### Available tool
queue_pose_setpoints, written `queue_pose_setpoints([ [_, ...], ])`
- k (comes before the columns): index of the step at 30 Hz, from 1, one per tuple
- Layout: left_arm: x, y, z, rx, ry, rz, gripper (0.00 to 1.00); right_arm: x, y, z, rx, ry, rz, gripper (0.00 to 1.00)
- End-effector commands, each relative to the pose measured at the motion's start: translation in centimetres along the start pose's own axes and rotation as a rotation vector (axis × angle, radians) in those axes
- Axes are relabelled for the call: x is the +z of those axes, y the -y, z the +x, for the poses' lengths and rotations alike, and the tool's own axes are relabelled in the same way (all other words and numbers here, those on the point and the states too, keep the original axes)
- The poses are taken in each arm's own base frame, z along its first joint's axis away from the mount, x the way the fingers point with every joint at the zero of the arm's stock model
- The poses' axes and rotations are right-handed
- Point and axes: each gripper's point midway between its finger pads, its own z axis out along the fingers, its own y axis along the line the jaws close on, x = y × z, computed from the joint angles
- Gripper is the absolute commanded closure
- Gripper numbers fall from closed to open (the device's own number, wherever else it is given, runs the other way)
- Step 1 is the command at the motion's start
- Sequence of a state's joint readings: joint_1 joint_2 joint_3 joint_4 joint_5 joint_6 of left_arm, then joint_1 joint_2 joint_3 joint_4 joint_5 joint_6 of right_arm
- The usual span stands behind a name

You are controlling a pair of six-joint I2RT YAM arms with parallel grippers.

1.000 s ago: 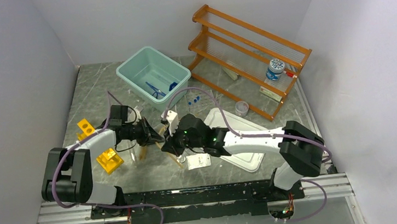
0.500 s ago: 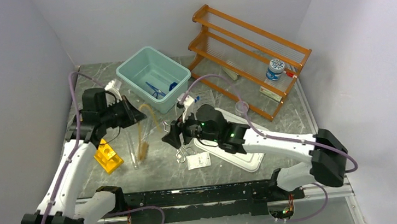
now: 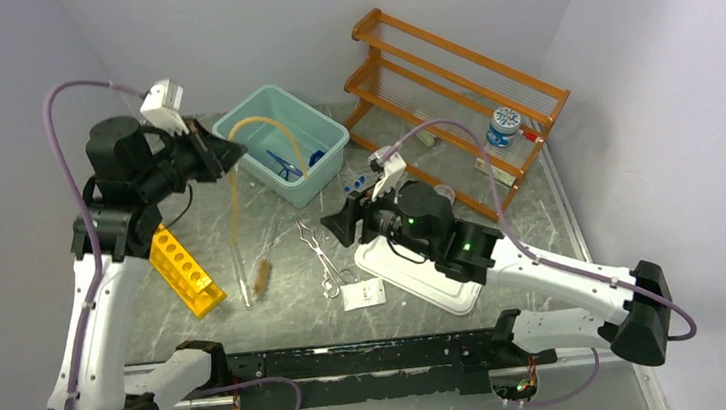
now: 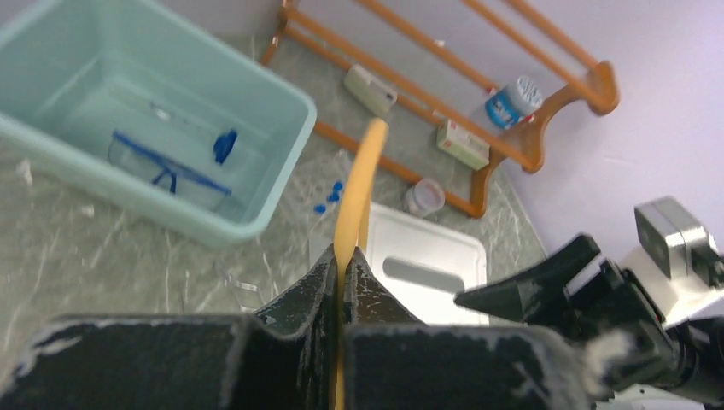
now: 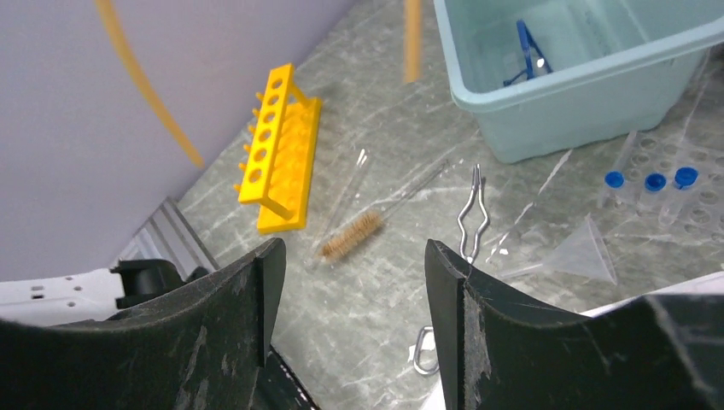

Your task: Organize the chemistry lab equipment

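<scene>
My left gripper (image 3: 221, 150) is raised high beside the teal bin (image 3: 310, 111) and is shut on the amber rubber tubing (image 3: 266, 122). The tubing arcs over the bin and its other end hangs toward the table. The left wrist view shows the tubing (image 4: 359, 184) pinched between the left gripper's (image 4: 344, 253) jaws. My right gripper (image 3: 344, 227) stands open and empty over the table (image 5: 354, 248). The yellow rack (image 3: 183, 271), glass tubes (image 3: 241, 272), brush (image 3: 263, 273) and metal tongs (image 3: 322, 259) lie on the table. Blue-framed goggles (image 3: 287, 162) lie in the bin.
Blue-capped vials (image 3: 357, 180) and a clear funnel (image 5: 589, 252) lie near the white tray (image 3: 448, 292). A small jar (image 3: 442, 197) stands by the orange shelf (image 3: 446, 66), which holds a blue-lidded jar (image 3: 503, 126). A white packet (image 3: 363, 293) lies near the front.
My left arm has risen to the back left, lifting the tubing off the table and over the bin. My right gripper has opened and drawn back to the right.
</scene>
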State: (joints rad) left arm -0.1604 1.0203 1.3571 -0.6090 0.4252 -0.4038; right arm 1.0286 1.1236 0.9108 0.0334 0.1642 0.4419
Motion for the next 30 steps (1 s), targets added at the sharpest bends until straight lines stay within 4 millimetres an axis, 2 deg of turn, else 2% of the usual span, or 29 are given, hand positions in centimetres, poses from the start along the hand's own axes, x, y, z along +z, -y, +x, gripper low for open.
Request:
queue_pose_setpoints([
  [1,2.3,1.4,-5.7,0.046,0.123,0.062,0.95,-1.3,0.4,-2.5,0.020,0.081,0.036,0.36],
  [4,4.8,-0.6,-7.6,-0.020,0.145,-0.026,0.95,-1.4,1.0,-2.5,0.024,0.085,0.065,0.36],
  [7,7.8,-2.2,-8.3,-0.095,0.153,-0.057,0.95,-1.6,1.6,-2.5,0.029,0.094,0.093,0.36],
  [13,14.3,-4.7,-7.2,-0.158,0.134,-0.049,0.95,-1.7,2.4,-2.1,0.028,0.094,0.130,0.37],
  [18,18.1,-8.1,-6.8,-0.157,0.178,-0.151,0.95,-1.4,2.2,-2.0,0.036,0.091,0.120,0.37],
  [23,21.4,-11.2,-4.5,-0.232,0.133,-0.251,0.95,-1.2,2.7,-1.7,0.038,0.084,0.144,0.37],
  [30,25.3,-13.9,0.1,-0.286,0.049,-0.276,0.95,-1.3,3.3,-1.3,0.046,0.082,0.166,0.37],
])
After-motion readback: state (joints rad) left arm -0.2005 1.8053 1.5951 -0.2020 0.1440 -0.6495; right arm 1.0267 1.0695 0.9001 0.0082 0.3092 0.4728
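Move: The left hand, already pinching the rubber tubing, has the middle of the green bin about 26 cm ahead, 3 cm to its right and 31 cm below. The yellow tube rack lies some 18 cm left and 2 cm ahead of that hand, the tongs about 9 cm right and 3 cm ahead, and the blue-capped tubes some 18 cm right and 25 cm ahead. For the empty right hand the bin is roughly 34 cm ahead, 10 cm left and 20 cm below. Forward goes the left hand, about 24 cm, first rising 3 cm and then sinking steadily to carry the tubing over the near side of the green bin, ending some 13 cm lower than it began. Its wrist swings counter-clockwise and tips down a little while the shut fingers keep their pinch. The open right hand eases a few centimetres to its right, clear of the bin. ##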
